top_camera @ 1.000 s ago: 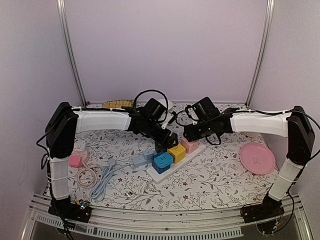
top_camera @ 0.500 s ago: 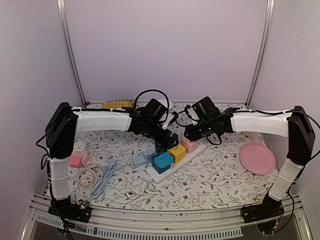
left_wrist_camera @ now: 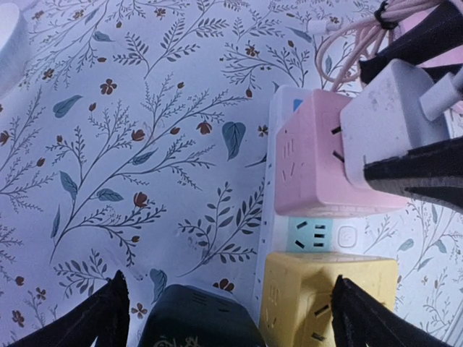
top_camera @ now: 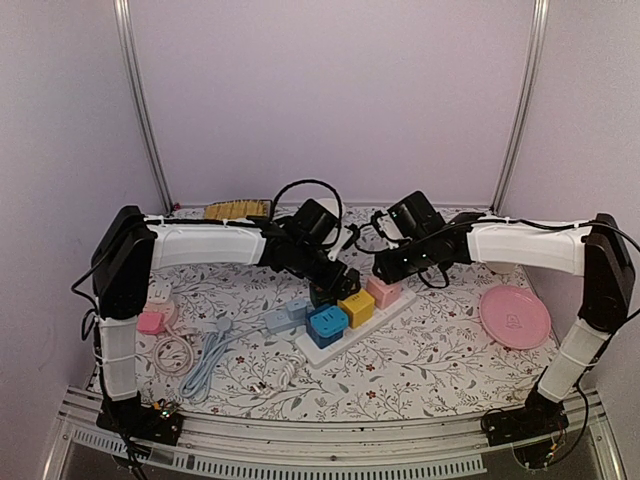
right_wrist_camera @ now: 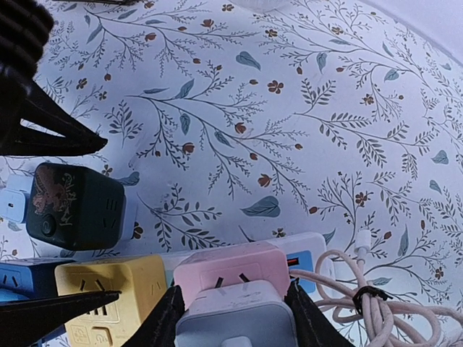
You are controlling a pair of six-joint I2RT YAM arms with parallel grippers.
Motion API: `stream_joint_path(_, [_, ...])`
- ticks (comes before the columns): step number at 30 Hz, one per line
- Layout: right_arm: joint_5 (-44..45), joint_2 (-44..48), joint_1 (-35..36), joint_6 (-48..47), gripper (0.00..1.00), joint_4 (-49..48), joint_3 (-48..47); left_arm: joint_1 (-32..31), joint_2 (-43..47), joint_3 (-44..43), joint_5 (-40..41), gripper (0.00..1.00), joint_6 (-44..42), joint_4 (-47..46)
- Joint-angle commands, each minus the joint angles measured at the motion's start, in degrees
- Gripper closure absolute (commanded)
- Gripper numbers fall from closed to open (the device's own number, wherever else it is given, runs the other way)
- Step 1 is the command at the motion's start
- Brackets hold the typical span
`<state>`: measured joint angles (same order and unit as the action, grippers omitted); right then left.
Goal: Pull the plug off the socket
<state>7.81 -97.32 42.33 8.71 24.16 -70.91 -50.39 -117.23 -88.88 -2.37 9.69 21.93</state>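
A white plug sits in the side face of the pink cube socket on a white power strip. Two empty slots show in the cube's face beside the plug. My right gripper is shut on the plug, one black finger on each side. The left wrist view shows the same plug against the pink cube. My left gripper is open just above the strip. A dark green cube and a yellow cube lie between its fingers, touching neither.
A blue cube sits at the strip's near end. A bundled pink cable lies by the strip's far end. At the left are a coiled white lead, a pink-and-white socket and a grey-blue cable. A pink plate is at right.
My right gripper's jaws have narrowed onto the white plug, and its wrist has shifted slightly right and back. The left arm has stayed put.
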Motion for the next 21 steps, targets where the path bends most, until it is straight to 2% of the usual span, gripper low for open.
stream_joint_path(1, [-0.37,5.91,-0.82,-1.07,0.76,-5.01,-5.22,-1.15,-1.25,0.08,1.64,0.03,-0.38,4.70])
stream_joint_path(6, [-1.48,5.83,-0.74,-1.58,0.77,-4.75,-6.86,-1.29,-1.33,0.07,2.07,0.03,-0.49,4.95])
stream_joint_path(16, [1.90,5.03,-1.03,-2.86,0.77,-3.27,-7.08,-1.73,-1.17,-1.13,2.41,0.03,0.06,4.55])
stream_joint_path(21, [-2.68,5.12,-5.07,1.08,0.78,-2.16,-9.01,-1.19,0.07,-3.50,1.84,0.03,0.22,3.18])
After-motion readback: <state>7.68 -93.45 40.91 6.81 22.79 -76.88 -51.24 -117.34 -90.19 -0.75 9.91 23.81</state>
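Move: The right fingers already grip the white plug, which sits on the pink cube; the cube's middle is about 4 cm below the right hand, 1 cm ahead and 1 cm left, still on the power strip. The yellow cube stands some 7 cm left of this hand, 3 cm back and 5 cm down; the blue cube about 12 cm left, 7 cm back and 5 cm down. From the left hand the pink cube lies roughly 9 cm right, 1 cm ahead and 2 cm down. Keep the right gripper's hold on the white plug and pull up off the power strip by about 8 cm, drifting some 2 cm forward while tilting the fingertips outward and up by roughly 10 degrees; most of the lift comes in one quick tug, then level off. Hold the left hand in place, fingers open, one fingertip at the yellow cube. ##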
